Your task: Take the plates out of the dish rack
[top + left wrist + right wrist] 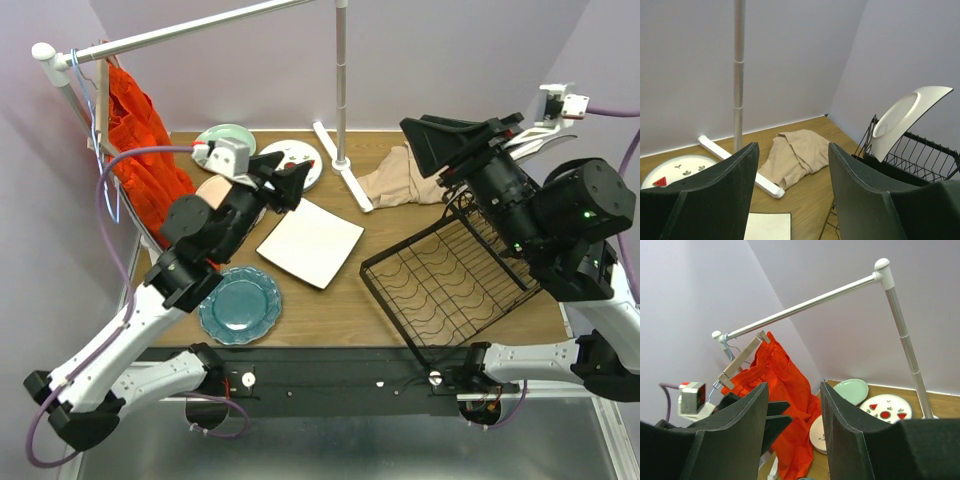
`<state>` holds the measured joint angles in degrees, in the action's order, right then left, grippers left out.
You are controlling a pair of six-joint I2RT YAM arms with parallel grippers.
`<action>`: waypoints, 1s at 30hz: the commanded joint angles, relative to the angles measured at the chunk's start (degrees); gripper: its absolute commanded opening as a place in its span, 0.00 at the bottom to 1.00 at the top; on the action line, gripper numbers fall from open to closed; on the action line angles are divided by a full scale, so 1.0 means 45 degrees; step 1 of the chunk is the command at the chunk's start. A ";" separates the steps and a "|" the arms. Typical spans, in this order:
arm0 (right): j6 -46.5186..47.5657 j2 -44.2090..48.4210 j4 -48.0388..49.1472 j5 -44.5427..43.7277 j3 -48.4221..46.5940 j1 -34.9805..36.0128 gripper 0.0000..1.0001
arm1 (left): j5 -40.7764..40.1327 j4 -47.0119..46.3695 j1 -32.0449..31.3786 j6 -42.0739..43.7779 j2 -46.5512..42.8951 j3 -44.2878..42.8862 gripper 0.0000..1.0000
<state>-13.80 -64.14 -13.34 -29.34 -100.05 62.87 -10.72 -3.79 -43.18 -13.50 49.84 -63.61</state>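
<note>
The black wire dish rack [440, 285] lies at the right of the table. In the left wrist view a plain white square plate [900, 117] leans tilted in the rack's upright section [925, 157]. Out on the table are a white square plate [310, 243], a teal scalloped plate [240, 305], a red-spotted plate [298, 158] and a pale green plate [225, 135]. A floral plate [857, 427] lies beside the orange garment. My left gripper [285, 178] [792, 150] hovers open and empty above the square plate. My right gripper [425, 140] [794, 387] is raised over the rack's far end, open and empty.
A white clothes rail [342, 80] stands at the back, its foot [340, 165] on the table. An orange garment [140, 140] hangs at the far left. A beige cloth [400, 175] lies crumpled beside the rail's foot, close to the rack.
</note>
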 commanded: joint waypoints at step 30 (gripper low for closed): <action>-0.0038 0.4018 -0.0257 -0.0159 0.0964 -0.0026 0.54 | -0.0742 -0.4763 -0.6009 0.5458 1.1632 -0.8534 0.65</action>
<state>-13.47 -48.23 -13.63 -29.47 -96.53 62.87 -12.80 -22.17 -68.20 5.37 95.94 -95.83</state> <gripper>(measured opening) 0.538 0.650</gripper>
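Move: The last plate, leaning upright in the dish rack, lies about 42 cm to the right of the open left hand, some 14 cm farther out and 22 cm lower. The rack's middle is about 39 cm to the right, 4 cm ahead and 38 cm down; the beige cloth is 25 cm right and 27 cm ahead, and the square plate 2 cm right and 11 cm ahead, both about 45 cm down. From the right hand, that last plate is roughly 24 cm right, 18 cm ahead and 35 cm down. The left hand sweeps some 28 cm to the right, high over the table and almost level, towards the last plate in the rack, its fingers staying open while the wrist turns clockwise and tips up, each by about 15 degrees. Meanwhile the empty right hand draws about 11 cm to its right, also going back and a little up, its fingers still apart and touching nothing. ##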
